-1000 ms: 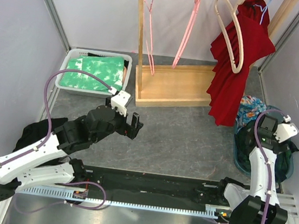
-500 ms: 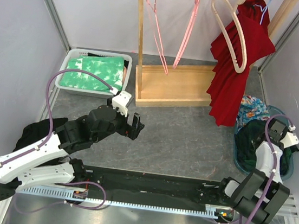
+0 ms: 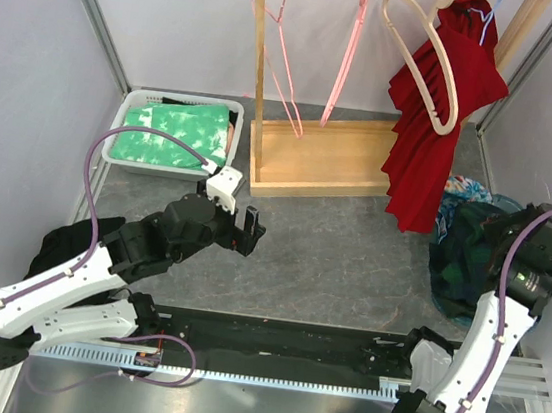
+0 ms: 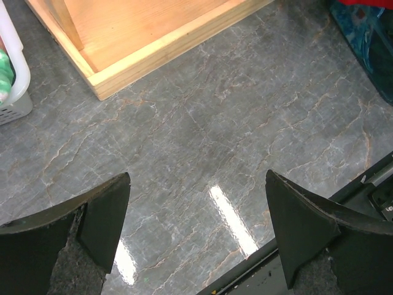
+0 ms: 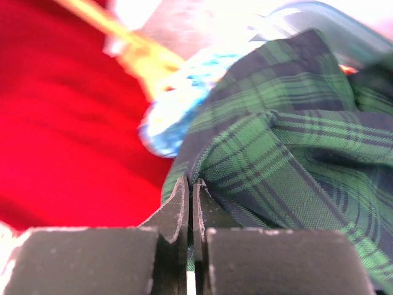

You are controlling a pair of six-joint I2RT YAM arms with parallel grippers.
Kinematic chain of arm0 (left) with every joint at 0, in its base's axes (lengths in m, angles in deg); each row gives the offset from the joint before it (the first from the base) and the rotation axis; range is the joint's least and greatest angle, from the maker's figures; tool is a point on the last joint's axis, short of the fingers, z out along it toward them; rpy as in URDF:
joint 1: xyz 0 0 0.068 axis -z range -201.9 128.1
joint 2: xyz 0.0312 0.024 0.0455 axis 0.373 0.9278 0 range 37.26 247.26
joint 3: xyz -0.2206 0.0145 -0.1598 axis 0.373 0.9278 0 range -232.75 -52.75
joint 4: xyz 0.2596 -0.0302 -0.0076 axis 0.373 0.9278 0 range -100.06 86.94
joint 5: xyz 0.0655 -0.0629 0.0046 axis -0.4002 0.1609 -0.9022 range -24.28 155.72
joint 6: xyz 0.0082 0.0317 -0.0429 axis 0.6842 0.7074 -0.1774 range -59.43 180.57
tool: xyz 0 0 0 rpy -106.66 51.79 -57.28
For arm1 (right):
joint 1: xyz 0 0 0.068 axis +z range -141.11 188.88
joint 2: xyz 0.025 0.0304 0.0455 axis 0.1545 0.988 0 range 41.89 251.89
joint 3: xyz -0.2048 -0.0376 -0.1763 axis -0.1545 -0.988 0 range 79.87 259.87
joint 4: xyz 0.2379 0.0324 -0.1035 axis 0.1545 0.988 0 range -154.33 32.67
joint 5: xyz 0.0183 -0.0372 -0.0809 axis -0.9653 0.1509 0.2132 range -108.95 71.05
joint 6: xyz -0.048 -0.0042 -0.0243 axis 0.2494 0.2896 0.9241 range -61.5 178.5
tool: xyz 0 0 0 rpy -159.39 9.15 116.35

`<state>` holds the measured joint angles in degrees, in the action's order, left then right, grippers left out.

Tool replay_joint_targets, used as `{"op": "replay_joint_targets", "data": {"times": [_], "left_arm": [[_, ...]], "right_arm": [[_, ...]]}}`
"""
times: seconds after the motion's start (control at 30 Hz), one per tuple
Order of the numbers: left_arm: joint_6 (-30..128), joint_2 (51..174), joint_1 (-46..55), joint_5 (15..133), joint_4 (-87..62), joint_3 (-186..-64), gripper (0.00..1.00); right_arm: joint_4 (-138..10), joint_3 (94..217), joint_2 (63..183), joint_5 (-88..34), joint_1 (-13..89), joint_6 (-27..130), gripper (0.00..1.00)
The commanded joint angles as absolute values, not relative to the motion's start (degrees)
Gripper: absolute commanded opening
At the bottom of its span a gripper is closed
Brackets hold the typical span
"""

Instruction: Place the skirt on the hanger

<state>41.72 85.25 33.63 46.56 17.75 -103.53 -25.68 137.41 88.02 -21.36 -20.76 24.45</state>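
Observation:
The skirt (image 3: 464, 252) is dark green plaid and hangs bunched over the blue tub (image 3: 444, 293) at the right. My right gripper (image 5: 190, 184) is shut on a fold of the skirt (image 5: 282, 147), with the jaws pressed together on the cloth. In the top view that gripper (image 3: 495, 231) sits above the fabric. An empty pale wooden hanger (image 3: 420, 58) hangs from the rack's top bar, beside a red garment (image 3: 438, 116). My left gripper (image 3: 250, 232) hovers open over bare table, its fingers (image 4: 104, 209) far apart and holding nothing.
Two pink hangers (image 3: 345, 54) dangle from the wooden rack, whose tray base (image 3: 322, 157) stands at the back. A white basket (image 3: 116, 152) with green-and-white cloth sits back left. Dark cloth (image 3: 65, 239) lies under the left arm. A blue patterned cloth (image 3: 463, 199) lies in the tub.
The right gripper has closed on the plaid skirt and the arm has risen, drawing the cloth up out of the tub. The hangers have swung a little. The left arm has stayed put.

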Motion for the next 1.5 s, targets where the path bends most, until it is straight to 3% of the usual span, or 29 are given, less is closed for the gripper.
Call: {"op": "replay_joint_targets", "data": {"times": [0.0,0.17,0.3,0.63,0.8,1.0,1.13,1.33,1.47], "left_arm": [[39.8,86.0,33.7,45.5,17.4,-106.9,0.96],[38.6,87.1,33.7,45.6,17.5,-107.8,0.96],[37.8,87.9,33.7,45.2,17.8,-108.6,0.96],[35.5,89.2,32.0,42.8,21.0,-109.7,0.96],[33.3,90.0,21.6,51.7,22.9,-109.0,0.95],[32.7,85.3,17.1,52.2,23.9,-106.2,0.94],[33.1,82.6,16.8,51.0,25.2,-106.4,0.95],[32.9,82.8,16.6,48.9,26.5,-106.7,0.95],[32.6,83.1,16.5,49.1,26.8,-105.8,0.95]], "right_arm": [[-20.8,147.7,87.7,-34.4,-19.2,28.3,0.0],[-17.8,153.4,89.9,-42.6,-14.9,32.9,0.0],[-18.5,154.8,92.3,-46.1,-4.2,35.6,0.0],[-23.5,154.0,102.6,-19.7,43.4,37.2,0.0],[-22.1,169.5,114.7,-7.6,60.5,38.5,0.0],[-18.7,190.0,125.6,-3.8,62.9,43.0,0.0],[-18.0,196.0,130.0,-5.0,62.9,45.0,0.0],[-25.6,178.6,124.1,-9.6,62.9,44.3,0.0],[-29.3,152.1,113.8,-7.6,62.9,41.3,0.0]]}}
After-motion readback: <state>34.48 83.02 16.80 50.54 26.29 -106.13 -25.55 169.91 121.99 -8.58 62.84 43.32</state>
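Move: The right hand, already shut on the green plaid skirt drawn up over the blue basket, takes it to the grey mat's middle, roughly 47 cm to its left, 6 cm nearer the base and 27 cm down. The basket sits nearly straight below, some 20 cm down and 2 cm back; the hanging red skirt is about 20 cm ahead, 15 cm left and level, and the rack base 18 cm ahead, 40 cm left and 25 cm down. For the left hand, the mat's middle is about 8 cm right, 1 cm back and 24 cm down. Keeping its pinch on the plaid skirt, the right hand lifts about 7 cm off the basket side and sweeps some 42 cm left past the near side of the red skirt, its wrist turning about 80 degrees counter-clockwise, dips to near its starting height, swings up again over the mat and comes down fast. The left hand, wide open and empty, first holds nearly still, then shifts several centimetres left and a little forward, turning slightly counter-clockwise. ##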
